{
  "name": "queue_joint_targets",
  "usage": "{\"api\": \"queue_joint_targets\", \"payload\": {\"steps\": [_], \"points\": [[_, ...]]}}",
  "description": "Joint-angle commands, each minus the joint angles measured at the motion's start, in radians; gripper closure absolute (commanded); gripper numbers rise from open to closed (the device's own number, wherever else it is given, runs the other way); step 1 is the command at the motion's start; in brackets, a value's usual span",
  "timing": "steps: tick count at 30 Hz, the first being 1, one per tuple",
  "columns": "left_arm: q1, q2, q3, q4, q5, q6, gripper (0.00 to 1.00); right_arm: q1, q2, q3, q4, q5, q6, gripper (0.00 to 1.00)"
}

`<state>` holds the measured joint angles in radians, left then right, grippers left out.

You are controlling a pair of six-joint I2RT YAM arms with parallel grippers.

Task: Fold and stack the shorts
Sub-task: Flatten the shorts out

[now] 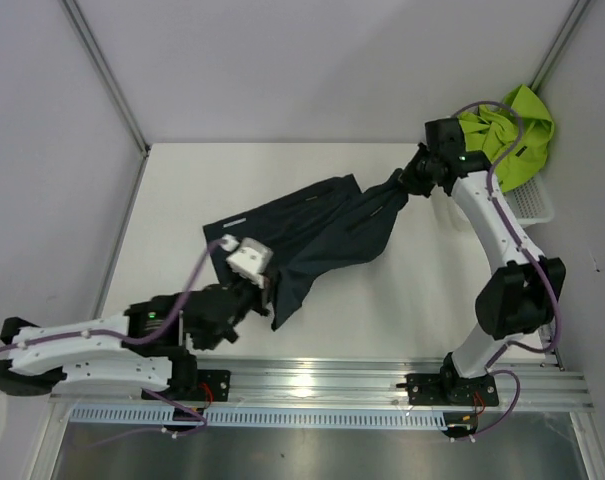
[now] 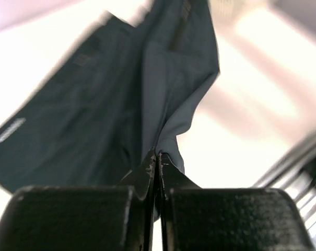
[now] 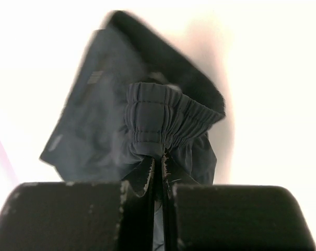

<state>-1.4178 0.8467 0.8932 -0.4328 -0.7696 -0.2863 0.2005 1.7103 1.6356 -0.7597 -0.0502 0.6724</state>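
Note:
The dark navy shorts hang stretched between both arms over the white table. My left gripper is shut on the hem of one leg; in the left wrist view the left gripper pinches a fold of the navy shorts. My right gripper is shut on the elastic waistband, which bunches just above the right gripper. The lime green shorts lie heaped in the white basket at the far right.
Grey enclosure walls close in the table at the back and sides. An aluminium rail with both arm bases runs along the near edge. The basket stands close behind the right arm's forearm.

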Motion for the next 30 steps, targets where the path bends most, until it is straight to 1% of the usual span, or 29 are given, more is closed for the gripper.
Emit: {"api": "queue_joint_targets", "payload": {"steps": [1, 2, 5, 6, 8, 13, 16, 20, 23, 25, 28, 30], "points": [[0.005, -0.112, 0.058, -0.001, -0.137, 0.038, 1.00, 0.007, -0.138, 0.085, -0.099, 0.047, 0.065, 1.00], [0.005, -0.153, 0.076, 0.006, -0.134, 0.073, 1.00, 0.008, -0.184, 0.087, -0.122, 0.047, 0.081, 1.00], [0.005, -0.213, 0.151, 0.011, -0.122, 0.140, 1.00, 0.020, -0.256, 0.083, -0.150, 0.041, 0.095, 1.00], [0.005, -0.227, 0.165, 0.002, -0.120, 0.151, 1.00, 0.031, -0.306, 0.079, -0.158, 0.041, 0.098, 1.00], [0.005, -0.259, 0.190, -0.001, -0.105, 0.192, 1.00, 0.040, -0.357, 0.073, -0.168, 0.027, 0.101, 1.00], [0.005, -0.311, 0.324, -0.004, -0.008, 0.269, 1.00, 0.088, -0.535, 0.056, -0.184, 0.024, 0.124, 1.00], [0.005, -0.359, 0.374, 0.019, 0.035, 0.323, 1.00, 0.128, -0.635, 0.040, -0.193, 0.030, 0.142, 1.00], [0.005, -0.402, 0.423, 0.037, 0.053, 0.372, 1.00, 0.174, -0.764, -0.006, -0.178, 0.046, 0.188, 1.00], [0.005, -0.390, 0.472, 0.042, 0.082, 0.394, 1.00, 0.185, -0.819, -0.010, -0.173, 0.036, 0.211, 1.00], [0.005, -0.373, 0.509, 0.055, 0.093, 0.410, 1.00, 0.183, -0.821, 0.019, -0.173, 0.033, 0.213, 1.00], [0.003, -0.328, 0.547, 0.107, 0.082, 0.479, 1.00, 0.183, -0.773, 0.064, -0.174, 0.018, 0.205, 1.00], [0.003, -0.301, 0.565, 0.175, 0.053, 0.530, 1.00, 0.183, -0.721, 0.093, -0.158, 0.001, 0.202, 1.00]]}}
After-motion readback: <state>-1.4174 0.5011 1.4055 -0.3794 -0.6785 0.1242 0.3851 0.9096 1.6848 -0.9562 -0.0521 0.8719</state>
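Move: Ahead of the left hand by about 25 cm, 3 cm to its right and some 22 cm below lies the middle of the shorts, whose near end it already pinches; the free leg hem lies 27 cm ahead, 17 cm left and 26 cm below. From the right hand, already gripping the waistband, the shorts' middle is 21 cm left, 3 cm back and 17 cm below; the lime cloth is 16 cm ahead, 27 cm right and 12 cm below. Hoisting the shorts between them, both hands keep their shut grips and rise high above the table. The left climbs about 27 cm while drawing some 17 cm to the left, away from the right hand; the right rises nearly as far and comes back towards its base about as much. Both wrists tilt their fingertips up, the left past level, the right almost to it. ##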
